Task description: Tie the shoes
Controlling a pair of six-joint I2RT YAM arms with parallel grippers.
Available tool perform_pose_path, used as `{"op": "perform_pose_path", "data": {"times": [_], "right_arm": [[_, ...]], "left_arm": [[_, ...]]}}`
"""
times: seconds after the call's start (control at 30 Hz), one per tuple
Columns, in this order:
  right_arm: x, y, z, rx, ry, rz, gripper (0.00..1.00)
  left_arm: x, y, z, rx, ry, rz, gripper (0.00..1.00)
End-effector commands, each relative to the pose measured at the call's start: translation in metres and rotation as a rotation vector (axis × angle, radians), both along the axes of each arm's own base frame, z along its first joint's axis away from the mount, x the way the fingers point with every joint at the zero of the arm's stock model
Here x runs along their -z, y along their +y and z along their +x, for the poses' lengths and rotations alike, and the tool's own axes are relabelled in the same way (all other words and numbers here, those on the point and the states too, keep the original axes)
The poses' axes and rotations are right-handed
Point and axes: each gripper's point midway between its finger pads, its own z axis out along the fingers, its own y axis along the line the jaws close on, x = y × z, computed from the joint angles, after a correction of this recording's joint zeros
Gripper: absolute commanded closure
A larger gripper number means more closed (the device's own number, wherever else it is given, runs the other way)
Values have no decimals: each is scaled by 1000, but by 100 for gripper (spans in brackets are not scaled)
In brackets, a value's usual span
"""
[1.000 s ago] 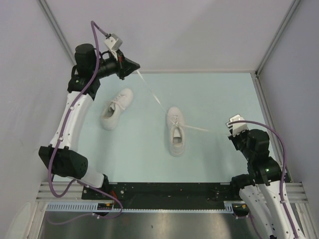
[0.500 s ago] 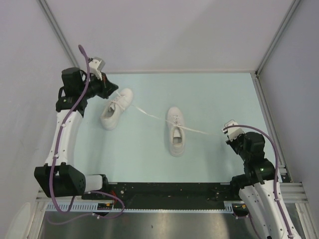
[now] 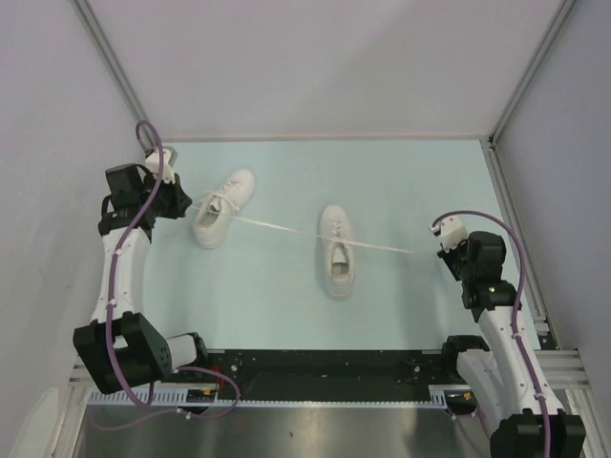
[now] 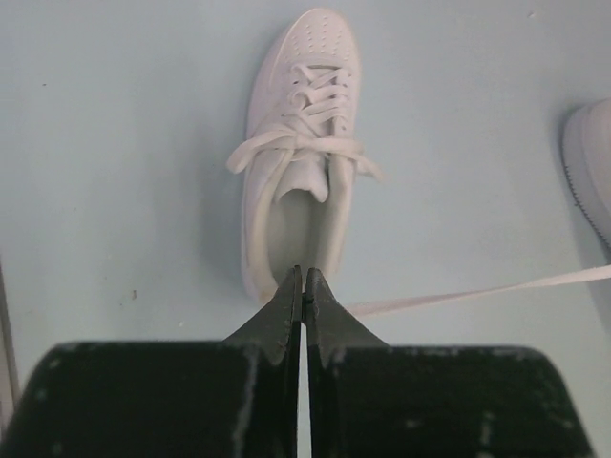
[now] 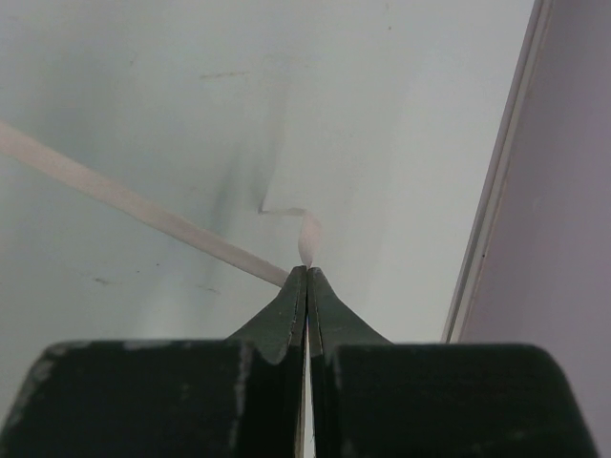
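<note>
Two white shoes lie on the pale blue table. The left shoe (image 3: 221,208) (image 4: 301,143) lies just ahead of my left gripper (image 3: 188,203) (image 4: 304,277), its heel near the fingertips, its laces bunched across the tongue. From the middle shoe (image 3: 337,251) (image 4: 592,162) one lace end (image 3: 272,225) (image 4: 477,291) runs left over the left shoe into my shut left gripper. The other lace end (image 3: 391,249) (image 5: 143,205) runs right to my right gripper (image 3: 441,252) (image 5: 306,272), which is shut on it, a short tip poking out past the fingers.
Grey walls close in the table on the left, back and right. A metal corner post (image 3: 520,91) and the table's right edge rail (image 5: 496,200) stand close to my right gripper. The arms' base rail (image 3: 325,367) runs along the near edge.
My left arm has swung from the back wall towards the near left, carrying its lace end down across the left shoe. The right gripper has shifted slightly right and back, and the lace is drawn straighter.
</note>
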Motion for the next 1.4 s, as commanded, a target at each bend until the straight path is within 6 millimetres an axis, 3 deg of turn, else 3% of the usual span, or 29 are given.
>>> {"op": "perform_pose_path", "data": {"times": [0.0, 0.27, 0.6, 0.83, 1.0, 1.27, 1.37], "right_arm": [[-11, -13, 21, 20, -67, -7, 100], [20, -16, 31, 21, 28, -4, 100], [61, -16, 41, 2, 133, -10, 100], [65, -18, 68, -1, 93, -50, 100], [72, -5, 82, -29, 88, -66, 100], [80, 9, 94, -53, 97, -68, 100], [79, 19, 97, -81, 106, -41, 100]], "left_arm": [[-11, 30, -4, -99, -58, 91, 100], [15, 42, -16, -135, -1, 127, 100], [72, 47, -44, -160, 135, 131, 100], [105, 45, -61, -195, 222, 102, 100], [128, 41, -69, -198, 279, 81, 100], [153, 51, -74, -206, 389, 125, 100], [162, 43, -74, -159, 407, 98, 100]]}}
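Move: The untied shoe, whose lace ends both hands already hold, lies some 38 cm to the left hand's right, about 4 cm back and 17 cm lower. The tied shoe's middle is about 10 cm ahead of that same hand, 4 cm to its right and 17 cm below. From the right hand the untied shoe is around 26 cm to the left, 6 cm ahead and 8 cm lower. Sinking about 16 cm, the left hand also backs off some 8 cm and shifts slightly left, clear of the tied shoe's heel, its fingers tipping roughly 25 degrees further down. The right hand lowers about 10 cm while reaching 7 cm forward, coming about level with the untied shoe. Both grippers stay shut on their lace ends. ##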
